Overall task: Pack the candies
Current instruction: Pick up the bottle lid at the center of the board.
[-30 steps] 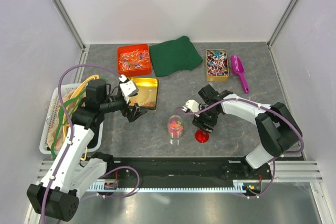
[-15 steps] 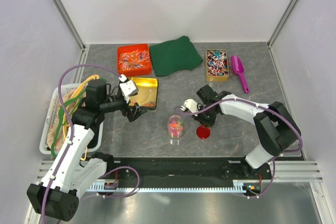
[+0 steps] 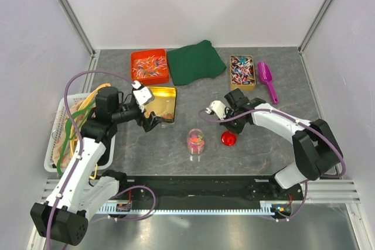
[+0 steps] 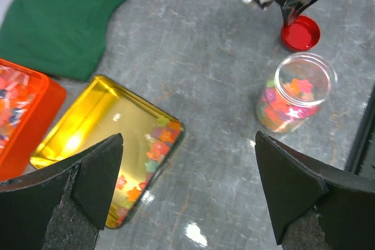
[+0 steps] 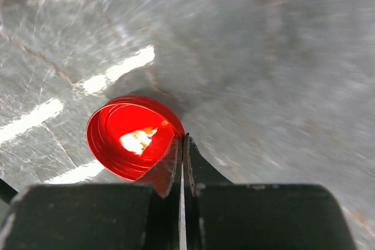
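Small star-shaped candies in mixed colours lie at one end of the open gold tin. More of them fill the clear jar, which stands open and upright on the table. My left gripper hovers open over the table beside the tin's candy end, holding nothing. My right gripper is shut on the rim of the red lid, one finger inside the lid and one outside. Seen from the top, the lid is just right of the jar, under the right gripper.
At the back stand an orange box of wrapped sweets, a green cloth, a small box of twist-wrapped sweets and a purple scoop. A white basket with cables sits at the left edge.
My right gripper closed on the red lid's rim and drew it a little away from the near edge. The left arm shifted slightly toward the gold tin and stayed open.
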Tool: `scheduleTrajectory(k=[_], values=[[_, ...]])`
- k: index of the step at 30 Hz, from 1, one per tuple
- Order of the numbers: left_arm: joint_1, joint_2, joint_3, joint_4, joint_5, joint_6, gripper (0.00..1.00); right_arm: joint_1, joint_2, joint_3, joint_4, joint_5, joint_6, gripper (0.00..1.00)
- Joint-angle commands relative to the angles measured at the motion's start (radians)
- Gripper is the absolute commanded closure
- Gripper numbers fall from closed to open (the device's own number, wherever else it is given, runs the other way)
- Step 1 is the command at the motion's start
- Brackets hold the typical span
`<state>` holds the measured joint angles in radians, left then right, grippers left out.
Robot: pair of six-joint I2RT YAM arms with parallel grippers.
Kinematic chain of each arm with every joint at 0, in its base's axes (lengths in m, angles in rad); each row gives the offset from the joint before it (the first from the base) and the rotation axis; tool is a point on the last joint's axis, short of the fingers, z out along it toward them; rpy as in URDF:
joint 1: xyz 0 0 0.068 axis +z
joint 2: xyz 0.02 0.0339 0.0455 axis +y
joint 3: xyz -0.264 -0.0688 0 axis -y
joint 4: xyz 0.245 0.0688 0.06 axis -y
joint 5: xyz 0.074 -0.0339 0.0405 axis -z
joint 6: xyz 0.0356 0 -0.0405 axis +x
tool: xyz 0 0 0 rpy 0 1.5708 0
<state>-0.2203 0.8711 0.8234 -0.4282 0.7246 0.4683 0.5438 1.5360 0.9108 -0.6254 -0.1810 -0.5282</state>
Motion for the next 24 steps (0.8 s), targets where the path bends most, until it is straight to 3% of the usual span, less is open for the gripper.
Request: scheduleTrajectory(k=[1,5,12,20,24], values=[[-0.005,0.031,0.060,0.120,-0.028,-0.014,0.00,-0.037,-0.063,0.106,-0.019,-0.020,0.022,1.00],[-0.054,0.049,0.074,0.172,-0.099,0.006,0.00,-0.077,-0.059,0.261,-0.149,-0.089,-0.006,1.00],[-0.185,0.046,0.152,0.172,-0.489,0.148,0.00,-0.160,-0.010,0.572,-0.371,-0.166,-0.067,1.00],[-0.269,0.023,0.272,0.066,-0.519,0.263,0.00,-0.166,0.171,0.923,-0.631,-0.206,-0.136,1.00],[-0.300,0.002,0.260,0.040,-0.649,0.426,0.00,-0.166,0.231,1.031,-0.700,-0.207,-0.139,1.00]])
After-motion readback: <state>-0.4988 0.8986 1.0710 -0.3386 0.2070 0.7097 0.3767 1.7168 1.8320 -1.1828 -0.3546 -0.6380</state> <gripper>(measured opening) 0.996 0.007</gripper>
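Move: The red bottle lid is already pinched by its rim in the right fingers, just above the board, its middle about 2 cm left and 3 cm back of the hand point at the same height. From the right hand, the candy jar is roughly 17 cm left and 5 cm back, the lollipop box 27 cm ahead and 4 cm right, the pink scoop 24 cm ahead and 15 cm right. From the left hand, the lid is some 31 cm right, 3 cm back, 20 cm below. Up and forward, the right hand carries the lid about 20 cm higher and some 10 cm out over the board, away from the jar, fingers still shut on the rim and swinging slightly forward and left; the climb levels off at the end. The empty left hand, still wide open, first eases forward and then rises, its wrist turning so the fingers point more forward. ##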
